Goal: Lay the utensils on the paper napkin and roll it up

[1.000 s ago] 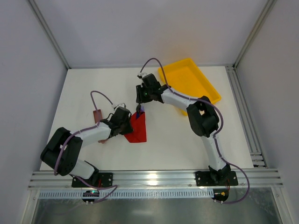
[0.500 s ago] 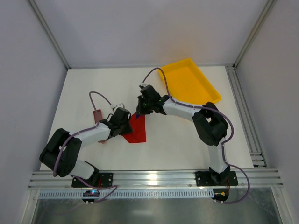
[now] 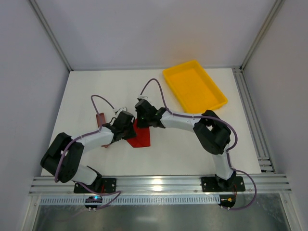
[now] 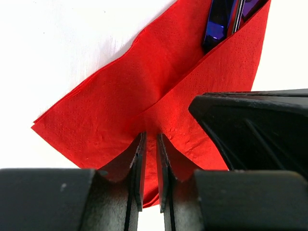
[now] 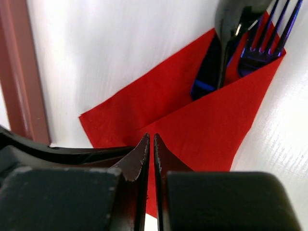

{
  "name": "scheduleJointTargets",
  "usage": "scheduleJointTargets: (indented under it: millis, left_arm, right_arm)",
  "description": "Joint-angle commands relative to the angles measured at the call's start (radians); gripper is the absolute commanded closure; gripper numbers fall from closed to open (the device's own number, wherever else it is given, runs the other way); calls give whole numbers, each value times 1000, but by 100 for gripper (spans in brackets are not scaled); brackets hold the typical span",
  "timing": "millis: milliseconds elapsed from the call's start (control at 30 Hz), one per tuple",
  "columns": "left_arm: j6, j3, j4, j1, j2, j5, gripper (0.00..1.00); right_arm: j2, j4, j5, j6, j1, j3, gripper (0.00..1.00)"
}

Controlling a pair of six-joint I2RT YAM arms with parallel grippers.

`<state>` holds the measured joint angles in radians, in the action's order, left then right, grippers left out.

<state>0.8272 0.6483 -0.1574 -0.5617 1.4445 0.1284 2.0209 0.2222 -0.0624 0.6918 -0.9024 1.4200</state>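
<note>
The red paper napkin (image 3: 143,139) (image 4: 120,96) (image 5: 211,120) lies on the white table, folded over into a cone. The utensils poke out of its open end: a blue-purple fork (image 5: 262,48) (image 4: 216,24) and a black piece (image 5: 230,21). My left gripper (image 3: 130,129) (image 4: 150,139) has its jaws nearly together, pinching the folded flap at its low corner. My right gripper (image 3: 142,122) (image 5: 151,138) sits right beside it, jaws shut and empty just above the napkin. In the top view the two wrists hide the utensils.
A yellow tray (image 3: 217,102) stands at the back right. A small brownish-red block (image 3: 100,118) (image 5: 19,72) lies left of the left wrist. The right gripper's black body (image 4: 255,130) fills the right of the left wrist view.
The right arm has swung down and left from the napkin's far end to the flap beside the left gripper, and its jaws have shut. The left gripper has held still.
</note>
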Motion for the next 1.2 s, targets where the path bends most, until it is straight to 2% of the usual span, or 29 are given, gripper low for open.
scheduleJointTargets:
  millis: [0,333,467,533,667,700,900,1167]
  left_arm:
    - [10,-41,-113,3,4,53,81]
    - [33,-36,-143,-6,-1,74,82]
    - [38,-36,-152,-9,-47,65,81]
    - [32,-21,-168,-9,-96,70,70]
    - [12,40,-254,-7,-148,147,56]
    - [10,48,-292,-7,-153,164,50]
    - [29,36,-352,5,-119,206,43]
    - [53,-21,-239,8,-95,154,40]
  right_arm:
    - [24,20,-50,20,-12,-9,93]
    - [65,42,-53,11,-16,-26,93]
    - [73,51,-53,-18,-20,-29,94]
    - [62,40,-51,-35,-20,-44,94]
    - [42,17,-45,-58,-23,-66,94]
    - [42,13,-43,-61,-20,-67,94]
    - [44,-10,-37,-71,-21,-84,94]
    - [36,-63,-24,-72,-20,-124,94]
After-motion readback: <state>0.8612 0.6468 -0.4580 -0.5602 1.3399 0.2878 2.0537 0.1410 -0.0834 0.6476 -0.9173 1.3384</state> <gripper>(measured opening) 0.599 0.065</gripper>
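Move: The left hand is low over the fold, its fingers almost shut. The napkin's left corner lies about 6 cm to its left and 1 cm ahead, at fingertip level. From it the exposed utensil ends are some 8 cm ahead and 6 cm right, the brown tray 14 cm left and 3 cm ahead. The right hand hangs some 4 cm above the folded flap, whose landing spot is 1 cm back and 1 cm right; from that hand the utensil ends lie 6 cm ahead and 5 cm right. With shut fingertips the right hand comes straight down about 3.5 cm onto the folded flap and stays there, holding it. Only then does the left hand come free of the napkin: opening its fingers well apart, it arcs about 5 cm left and 4 cm back with a low hop, its left side rolling up slightly, and sinks to table level astride the napkin's edge beside its left corner. ##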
